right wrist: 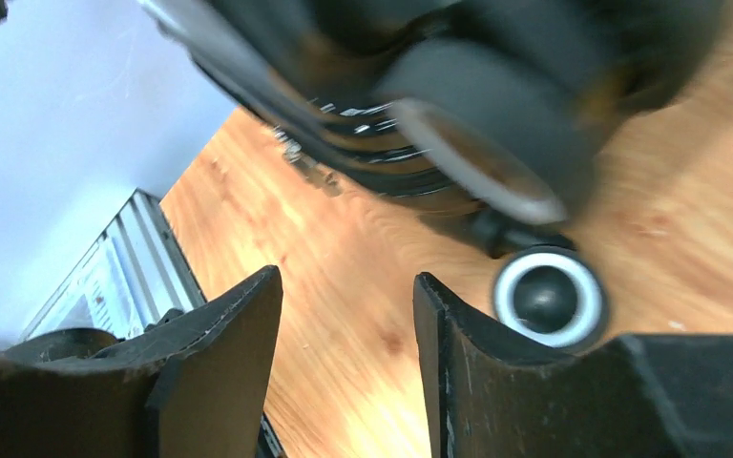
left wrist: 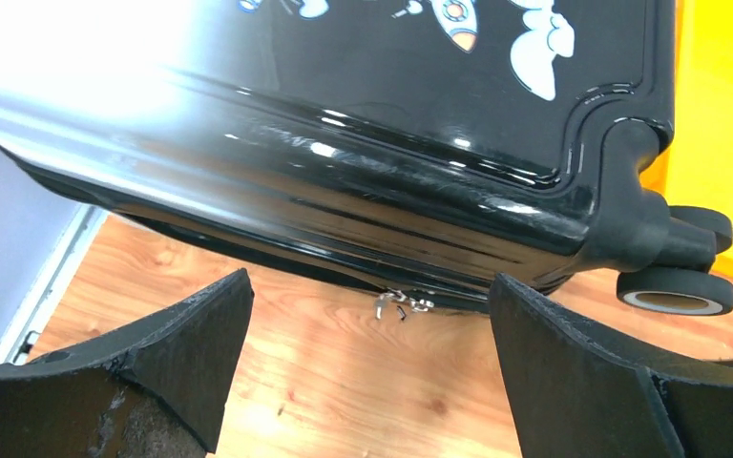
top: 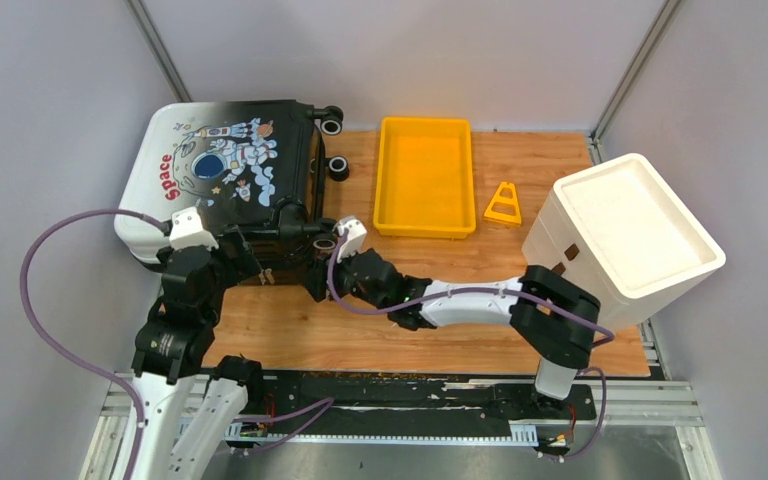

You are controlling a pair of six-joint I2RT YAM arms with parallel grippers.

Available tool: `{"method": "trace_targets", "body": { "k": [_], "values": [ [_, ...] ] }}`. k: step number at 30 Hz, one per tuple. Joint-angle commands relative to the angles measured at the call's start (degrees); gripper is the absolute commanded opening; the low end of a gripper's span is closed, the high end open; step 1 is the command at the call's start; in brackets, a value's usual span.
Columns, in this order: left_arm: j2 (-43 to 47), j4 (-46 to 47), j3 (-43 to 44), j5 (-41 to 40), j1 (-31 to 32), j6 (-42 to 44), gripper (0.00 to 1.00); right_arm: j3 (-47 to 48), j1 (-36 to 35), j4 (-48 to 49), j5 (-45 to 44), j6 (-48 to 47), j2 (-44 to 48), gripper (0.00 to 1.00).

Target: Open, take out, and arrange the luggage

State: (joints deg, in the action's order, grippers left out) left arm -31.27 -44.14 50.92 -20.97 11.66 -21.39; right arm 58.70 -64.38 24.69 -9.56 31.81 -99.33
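Note:
The luggage (top: 222, 170) lies flat at the back left of the table, astronaut picture and red "Space" lettering facing up, shut. Its glossy black side (left wrist: 363, 181) fills the left wrist view, with silver zipper pulls (left wrist: 401, 303) hanging at the bottom seam. My left gripper (top: 250, 258) is at the case's near edge; in its own view the gripper (left wrist: 370, 296) is wide open and empty, facing the pulls. My right gripper (top: 318, 272) is at the near right corner; in the right wrist view this gripper (right wrist: 345, 286) is open over bare wood, beside a black wheel (right wrist: 549, 298).
A yellow tray (top: 426, 124) stands at the back centre, with a small orange triangular piece (top: 503, 204) to its right. A white drawer cabinet (top: 625, 235) sits at the right edge. Grey walls close in on the left, right and back.

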Motion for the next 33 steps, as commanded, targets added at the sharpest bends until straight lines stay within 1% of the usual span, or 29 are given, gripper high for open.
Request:
{"method": "trace_targets", "body": {
  "k": [1, 7, 11, 14, 19, 23, 25, 26, 29, 33],
  "values": [
    [5.74, 6.28, -2.82, -5.16, 0.18, 2.84, 1.0, 4.82, -3.0, 12.08, -2.69, -3.59, -6.31, 0.54],
    [10.07, 5.0, -2.86, -11.37, 0.16, 2.04, 1.0, 8.67, -4.71, 22.93, -2.72, -10.94, -16.01, 0.52],
    [10.57, 3.97, -2.34, -13.37, 0.2, 1.6, 1.0, 12.8, -5.22, 23.53, -5.34, -14.63, -21.06, 0.51],
    [10.49, 4.12, -2.48, -12.77, 0.2, 1.66, 1.0, 12.85, -5.14, 26.21, -8.39, -17.39, -22.55, 0.5],
    [10.1, 4.32, -2.56, -11.66, 0.2, 2.01, 1.0, 10.75, -4.29, 27.7, -7.88, -23.98, -21.03, 0.51],
    [10.03, 4.37, -2.58, -11.44, 0.2, 2.13, 1.0, 7.83, -0.87, 27.24, -5.31, -23.55, -18.08, 0.49],
    [10.16, 4.29, -2.58, -11.47, 0.2, 2.14, 1.0, 6.84, 1.09, 24.52, -3.44, -23.17, -15.02, 0.49],
    [10.12, 4.32, -2.58, -11.46, 0.2, 2.18, 1.0, 7.04, 1.84, 21.55, -2.77, -22.55, -13.6, 0.49],
    [10.08, 4.37, -2.62, -11.28, 0.18, 2.19, 1.0, 7.23, 3.07, 15.9, -5.33, -21.17, -10.6, 0.49],
    [9.89, 4.5, -2.65, -10.95, 0.2, 2.22, 1.0, 5.58, 4.38, 16.76, -9.74, -20.39, -8.7, 0.51]
  ]
}}
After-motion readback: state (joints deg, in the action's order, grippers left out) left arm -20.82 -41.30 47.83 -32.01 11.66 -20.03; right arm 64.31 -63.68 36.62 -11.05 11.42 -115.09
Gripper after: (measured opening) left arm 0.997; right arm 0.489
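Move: Beside the luggage's near right corner, the right hand has the lower caster wheel about 4 cm ahead, 2 cm to its right and 7 cm below. The upper caster wheel stands some 7 cm ahead, 2 cm right and 3 cm above that hand; the zipper pulls are about 8 cm left, 2 cm ahead and 5 cm lower. From the left hand the lower wheel lies roughly 18 cm right, 3 cm ahead and 16 cm down. Sweeping left about 8 cm along the luggage's near side while sinking some 5 cm, the half-open right hand then doubles back about 5 cm to the right and pushes 4 cm forward, to the corner by the lower caster wheel, its wrist turning about 20 degrees. The left hand, wide open, first withdraws left, back and up from the luggage by about 5 cm, then holds still. ##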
